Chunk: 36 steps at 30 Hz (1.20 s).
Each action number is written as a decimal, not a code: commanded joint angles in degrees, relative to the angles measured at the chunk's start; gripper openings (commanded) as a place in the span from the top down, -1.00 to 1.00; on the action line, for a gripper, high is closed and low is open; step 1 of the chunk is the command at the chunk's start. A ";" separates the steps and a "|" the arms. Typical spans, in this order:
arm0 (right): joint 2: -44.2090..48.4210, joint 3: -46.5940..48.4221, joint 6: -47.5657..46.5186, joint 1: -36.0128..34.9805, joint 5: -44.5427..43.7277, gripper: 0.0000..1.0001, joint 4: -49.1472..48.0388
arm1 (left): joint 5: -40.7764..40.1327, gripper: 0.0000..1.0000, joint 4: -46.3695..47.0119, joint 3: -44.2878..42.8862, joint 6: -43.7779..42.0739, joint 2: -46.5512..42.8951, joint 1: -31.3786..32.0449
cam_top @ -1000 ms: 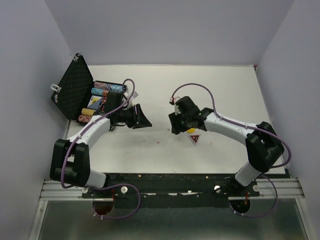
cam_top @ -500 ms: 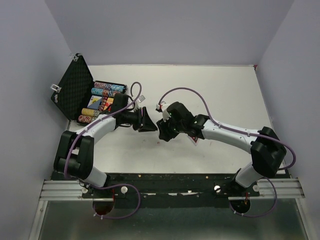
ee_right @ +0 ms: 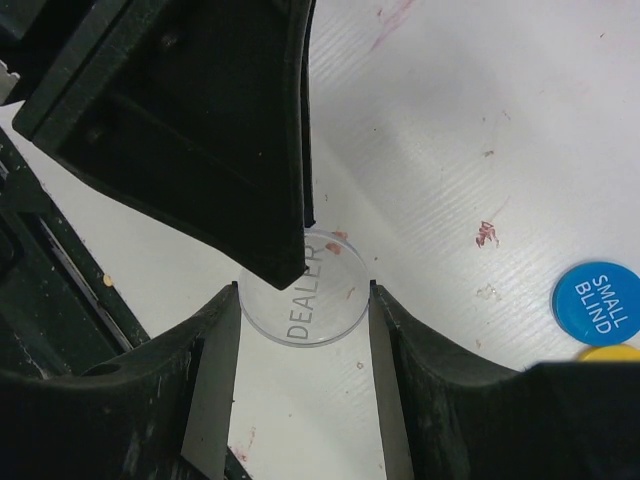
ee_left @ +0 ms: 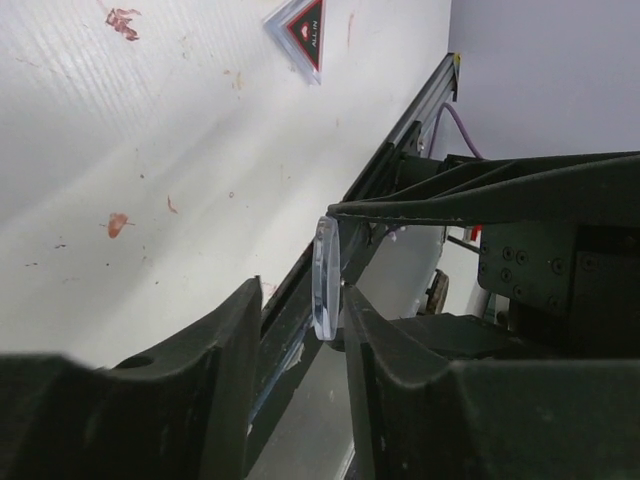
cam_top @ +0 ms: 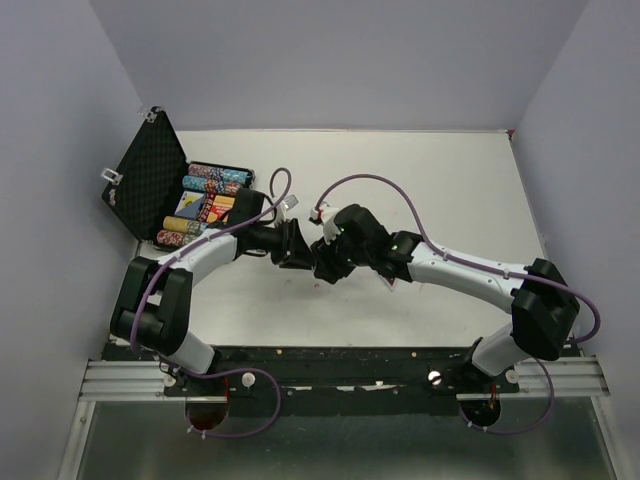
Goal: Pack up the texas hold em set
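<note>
A clear disc marked DEALER (ee_right: 318, 312) hangs above the table, and my right gripper (ee_right: 304, 290) is shut on its rim. My left gripper (ee_left: 300, 292) stands open around the same disc (ee_left: 325, 280), seen edge-on there. One left finger touches its face; a gap shows on the other side. The two grippers meet at mid-table (cam_top: 310, 252). The black case (cam_top: 148, 185) lies open at the far left, with rows of chips (cam_top: 207, 190) in it. A blue SMALL BLIND disc (ee_right: 597, 303), a yellow disc (ee_right: 612, 352) and a triangular ALL IN token (ee_left: 303, 28) lie on the table.
Small red stains (ee_left: 123, 20) mark the white table. The black rail (cam_top: 330, 365) with both arm bases runs along the near edge. Purple cables (cam_top: 370, 185) loop above both wrists. Grey walls close in the left, right and far sides.
Both arms have swung toward each other and met at mid-table. The right gripper brought the dealer disc over, and the left jaws have narrowed around it.
</note>
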State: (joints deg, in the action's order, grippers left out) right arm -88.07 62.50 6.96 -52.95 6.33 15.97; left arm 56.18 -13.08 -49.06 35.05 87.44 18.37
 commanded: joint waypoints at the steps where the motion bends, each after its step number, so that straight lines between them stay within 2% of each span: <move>1: 1.24 0.96 -1.25 -0.66 0.09 0.22 -1.29 | 3.58 0.23 2.00 0.10 0.37 0.80 0.79; 15: 0.71 0.61 -1.42 -0.93 -2.55 0.19 -1.82 | 5.52 0.81 2.80 0.19 0.81 1.42 1.58; 18: 1.06 -0.09 -1.34 -0.93 -2.99 -0.10 -2.43 | 5.52 0.97 2.80 0.10 0.55 1.24 1.58; 19: 1.32 -0.53 -1.42 -0.93 -3.07 -0.31 -2.87 | 5.43 1.00 2.80 0.02 0.29 0.98 1.49; 20: 1.67 -0.89 -1.34 -0.93 -3.25 -0.49 -3.31 | 5.17 1.00 2.62 -0.16 -0.06 0.81 1.58; 23: 2.99 -2.38 -0.99 -0.93 -4.48 -0.79 -4.89 | 3.50 1.00 1.22 -0.77 -1.73 -0.95 0.79; 28: 6.15 -4.75 0.42 -1.02 -6.06 -0.94 -7.43 | 0.60 1.00 0.42 -1.48 -2.88 -3.67 -5.26; 32: 8.88 -6.24 2.35 -0.93 -10.10 -0.95 -8.93 | -3.79 1.00 0.34 -2.79 -2.97 -6.66 -13.43; 36: 11.25 -8.18 5.69 -0.93 -15.02 -0.95 -11.13 | -11.69 1.00 -0.02 -4.55 -2.53 -8.16 -21.26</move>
State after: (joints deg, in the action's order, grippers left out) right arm -79.61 56.62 9.04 -53.54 -2.07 8.88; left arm 53.82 -13.06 -50.39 33.45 82.26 3.92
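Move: The dealer button, held upright in the right fingertips, stands between the left hand's open fingers, about 2 cm right of and 1 cm below its hand point; it is 1 cm ahead and 2 cm left of the right one, 1 cm below. From the left hand, the open case lies some 17 cm ahead and 23 cm left, the small blind chip 8 cm ahead and 12 cm right, both roughly 10 cm lower. Left fingers pinch dealer button; right fingers release and rise; left carries the button about 9 cm left-forward towards case. ##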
